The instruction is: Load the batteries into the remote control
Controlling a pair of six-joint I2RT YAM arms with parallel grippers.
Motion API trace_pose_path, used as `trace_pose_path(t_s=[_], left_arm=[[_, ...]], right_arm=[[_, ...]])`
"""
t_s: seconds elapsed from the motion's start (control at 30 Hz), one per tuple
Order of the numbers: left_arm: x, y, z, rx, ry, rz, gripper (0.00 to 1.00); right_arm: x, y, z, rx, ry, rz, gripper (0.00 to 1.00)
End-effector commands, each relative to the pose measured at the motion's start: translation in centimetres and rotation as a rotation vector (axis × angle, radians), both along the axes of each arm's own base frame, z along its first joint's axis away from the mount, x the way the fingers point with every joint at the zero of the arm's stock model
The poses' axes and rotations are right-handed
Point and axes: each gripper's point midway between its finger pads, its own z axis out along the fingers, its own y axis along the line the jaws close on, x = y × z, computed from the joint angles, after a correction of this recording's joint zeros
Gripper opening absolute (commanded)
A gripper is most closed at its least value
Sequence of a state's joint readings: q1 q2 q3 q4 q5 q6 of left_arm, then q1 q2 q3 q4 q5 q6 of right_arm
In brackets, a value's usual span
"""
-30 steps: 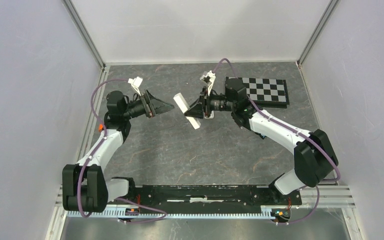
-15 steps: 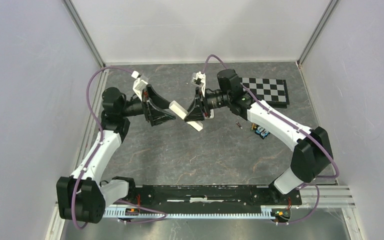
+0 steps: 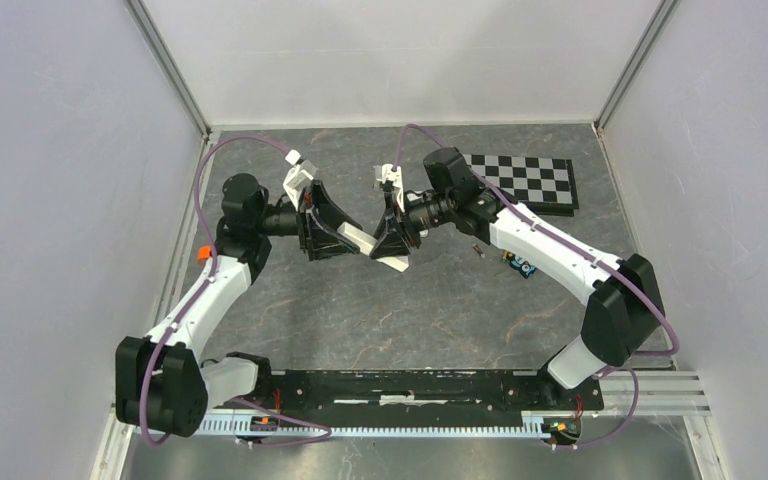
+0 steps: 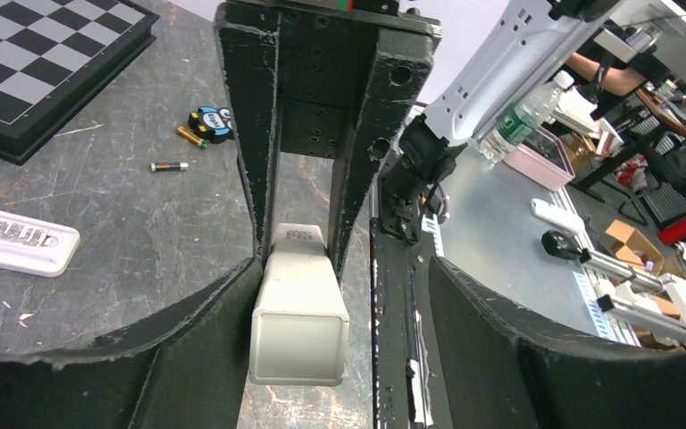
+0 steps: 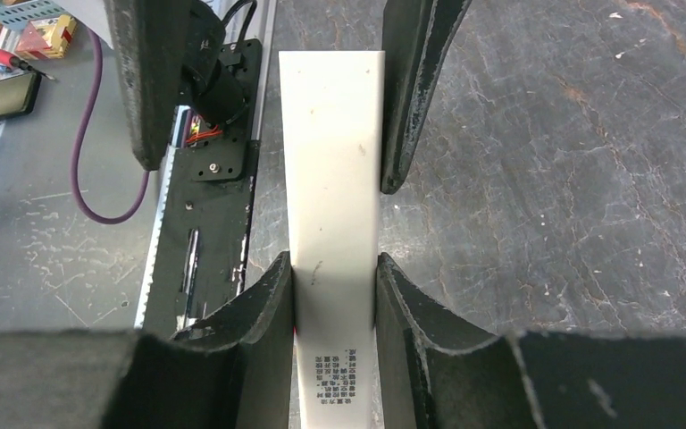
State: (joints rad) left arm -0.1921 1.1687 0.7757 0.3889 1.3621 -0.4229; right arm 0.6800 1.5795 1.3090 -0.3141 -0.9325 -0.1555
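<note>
My right gripper [image 5: 333, 268] is shut on the white remote control [image 5: 332, 134] and holds it above the table, plain back with small print facing the camera. My left gripper [image 4: 339, 286] is open around the remote's [image 4: 299, 308] free end. One of its fingers [image 4: 223, 304] touches the remote's side and the other stands apart. In the top view both grippers meet at mid-table, left [image 3: 345, 235] and right [image 3: 388, 240], with the remote [image 3: 362, 240] between them. The batteries lie on the table to the right: one loose [image 4: 170, 166], another beside a small owl-shaped thing.
A checkerboard [image 3: 525, 180] lies at the back right. A slim white bar with a barcode label [image 4: 18, 239] rests on the table near it; it is hidden under the right arm in the top view. Grey walls close in three sides. A black rail [image 3: 410, 385] runs along the near edge.
My left gripper moved right until its jaws came around the remote's end, and they have narrowed. The right gripper brought the remote slightly nearer, still gripped.
</note>
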Motion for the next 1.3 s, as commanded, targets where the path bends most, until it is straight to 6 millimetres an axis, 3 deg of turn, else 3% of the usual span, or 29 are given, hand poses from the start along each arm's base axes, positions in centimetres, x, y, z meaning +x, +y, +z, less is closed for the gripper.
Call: trace_pose_path(t_s=[0.0, 0.1, 0.17, 0.33, 0.67, 0.83, 1.03, 1.27], left_arm=[[-1.6, 0.2, -0.4, 0.007, -0.097, -0.070, 0.72], [-1.5, 0.3, -1.1, 0.023, -0.098, -0.061, 0.56], [-1.5, 0.4, -1.6, 0.038, -0.104, -0.053, 0.52], [-1.2, 0.6, -2.4, 0.078, -0.108, -0.031, 0.62], [-1.2, 0.4, -1.9, 0.084, -0.128, -0.035, 0.69], [-1.3, 0.3, -2.3, 0.097, -0.134, -0.023, 0.67], [-1.3, 0.2, -2.5, 0.101, -0.137, -0.022, 0.47], [-1.8, 0.2, -2.0, 0.088, -0.158, -0.043, 0.16]], right_arm=[[0.3, 0.5, 2.7, 0.046, -0.074, 0.029, 0.16], [0.3, 0.5, 2.5, 0.040, -0.072, 0.028, 0.15], [0.3, 0.4, 2.5, 0.039, -0.080, 0.026, 0.15], [0.3, 0.4, 2.4, 0.029, -0.095, 0.020, 0.14], [0.1, 0.7, 1.7, -0.003, -0.117, 0.011, 0.14], [-0.2, 0.9, 1.7, -0.012, -0.128, 0.012, 0.13], [-0.5, 1.2, 1.8, -0.016, -0.123, 0.025, 0.13], [-0.5, 1.3, 1.8, -0.021, -0.114, 0.020, 0.13]])
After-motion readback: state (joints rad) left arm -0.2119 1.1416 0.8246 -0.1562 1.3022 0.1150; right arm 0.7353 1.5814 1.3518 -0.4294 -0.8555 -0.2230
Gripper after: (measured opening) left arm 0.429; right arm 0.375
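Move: The white box is pinched in the right hand near its middle, which lies about 1 cm left of the right hand point. From the left hand the box's middle is some 6 cm right, 1 cm back and 4 cm below. The remote control lies on the table roughly 17 cm ahead of the left hand, 16 cm to its right and 26 cm below. The loose battery is about 10 cm ahead and 32 cm right, equally low. The left hand closes on both sides of the white box's left end, which begins its grip there. First it sinks about 4 cm with a slight pull back and its fingertips dipping a little; the fingers narrow, spread again partway, then shut onto the box. The right hand keeps its pinch, easing back just over 1 cm. ##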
